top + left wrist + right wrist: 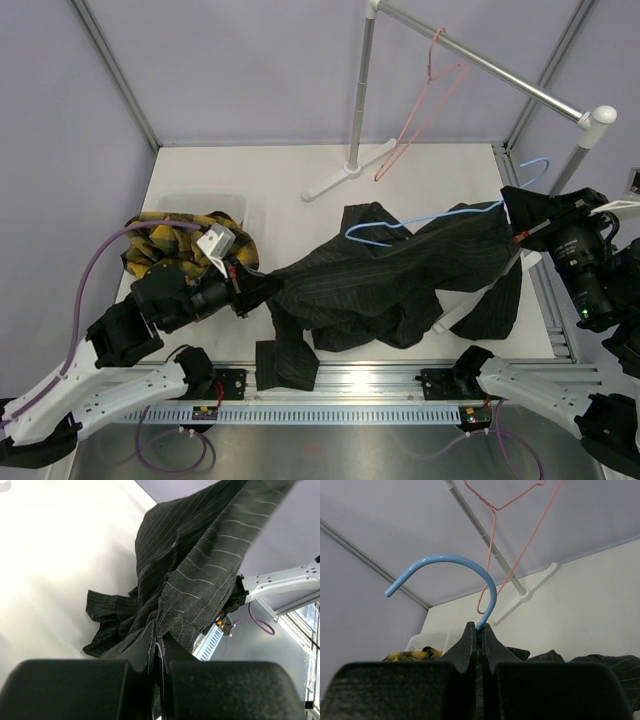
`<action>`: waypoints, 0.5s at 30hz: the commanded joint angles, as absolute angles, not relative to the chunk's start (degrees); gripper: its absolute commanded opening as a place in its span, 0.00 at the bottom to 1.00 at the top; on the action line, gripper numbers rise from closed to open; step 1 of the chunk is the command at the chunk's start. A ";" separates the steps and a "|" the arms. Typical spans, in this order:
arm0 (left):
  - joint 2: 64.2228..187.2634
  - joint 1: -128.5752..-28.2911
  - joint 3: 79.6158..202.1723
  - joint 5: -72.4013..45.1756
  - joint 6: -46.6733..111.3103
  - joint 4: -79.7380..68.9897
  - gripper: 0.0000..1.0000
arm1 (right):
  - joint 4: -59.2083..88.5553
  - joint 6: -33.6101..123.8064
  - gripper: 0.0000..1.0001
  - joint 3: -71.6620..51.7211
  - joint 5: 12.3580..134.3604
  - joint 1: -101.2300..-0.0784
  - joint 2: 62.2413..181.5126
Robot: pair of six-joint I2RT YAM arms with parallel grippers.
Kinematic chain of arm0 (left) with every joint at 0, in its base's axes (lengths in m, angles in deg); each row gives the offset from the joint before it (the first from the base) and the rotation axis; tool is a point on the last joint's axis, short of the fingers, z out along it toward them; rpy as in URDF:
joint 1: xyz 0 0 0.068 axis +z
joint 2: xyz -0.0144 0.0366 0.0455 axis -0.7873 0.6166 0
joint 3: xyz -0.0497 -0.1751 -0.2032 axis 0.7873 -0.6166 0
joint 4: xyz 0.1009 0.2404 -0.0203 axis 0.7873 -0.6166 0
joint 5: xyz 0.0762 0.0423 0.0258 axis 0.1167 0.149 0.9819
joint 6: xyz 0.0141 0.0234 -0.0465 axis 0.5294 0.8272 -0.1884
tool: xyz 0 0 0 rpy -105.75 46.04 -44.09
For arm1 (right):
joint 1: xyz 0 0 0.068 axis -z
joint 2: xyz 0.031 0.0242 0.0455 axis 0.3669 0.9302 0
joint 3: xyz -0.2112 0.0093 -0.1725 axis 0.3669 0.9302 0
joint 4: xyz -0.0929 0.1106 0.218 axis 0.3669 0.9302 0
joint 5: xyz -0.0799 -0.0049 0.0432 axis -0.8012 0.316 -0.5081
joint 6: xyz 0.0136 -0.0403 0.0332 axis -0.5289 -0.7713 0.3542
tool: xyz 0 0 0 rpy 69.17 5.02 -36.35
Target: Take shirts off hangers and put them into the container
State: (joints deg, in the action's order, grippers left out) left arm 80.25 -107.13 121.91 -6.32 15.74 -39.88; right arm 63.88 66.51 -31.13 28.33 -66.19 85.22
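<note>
The black striped shirt [400,280] lies stretched across the table's middle, one end hanging over the front edge. My left gripper [262,290] is shut on its left end; in the left wrist view the fabric [200,565] runs up from the closed left gripper [159,640]. The light blue hanger [430,218] lies across the shirt, partly inside it. My right gripper [515,215] is shut on the hanger's neck just below the hook [455,560], as the right wrist view shows at the gripper [478,627]. The yellow plaid shirt [185,240] fills the white container [200,203]. The pink hanger [430,90] hangs bare on the rail.
A metal rail [500,65] on white posts [360,90] crosses the back right, with a foot [345,172] on the table. An aluminium beam [340,380] runs along the front edge. Purple walls close in the left, back and right sides.
</note>
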 commanded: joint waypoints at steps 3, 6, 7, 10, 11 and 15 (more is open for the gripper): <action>83.38 -106.87 118.73 -10.43 16.38 -36.41 0.00 | 55.57 67.55 0.00 -34.72 34.23 -64.24 86.93; 87.15 -106.87 122.67 -13.86 18.84 -33.93 0.05 | 55.82 65.18 0.00 -34.79 44.78 -64.33 91.32; 88.29 -106.87 124.78 -14.75 19.98 -34.54 0.22 | 57.39 64.83 0.00 -35.58 47.50 -64.24 94.73; 91.99 -106.87 135.58 -19.93 25.52 -36.21 0.49 | 60.83 62.72 0.00 -35.59 50.94 -64.15 98.79; 93.56 -106.87 141.00 -21.51 28.05 -36.83 0.53 | 60.92 62.11 0.00 -34.80 51.47 -64.15 99.06; 96.56 -106.87 151.31 -28.36 33.25 -42.53 0.59 | 59.78 61.23 0.00 -29.62 52.01 -64.24 97.49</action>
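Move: My left hand holds one end of the dark shirt; the shirt's middle lies about 19 cm to its right, 2 cm ahead and 13 below. The container is some 26 cm to its left, 16 ahead and 28 below. My right hand holds the blue hanger by its neck, the hanger's middle roughly 12 cm left, 2 back and 5 below. From it, the shirt's middle is about 16 cm left, 4 back and 31 below. I open my left hand and let go of the shirt end, first easing right and down a little with it, then lifting sharply, about 9 cm above where I began, and turning some 15 degrees clockwise. Meanwhile my right hand keeps its pinch on the blue hanger and swings it left about 12 cm and somewhat forward, turning counter-clockwise, rising slightly before sinking below its starting height. ##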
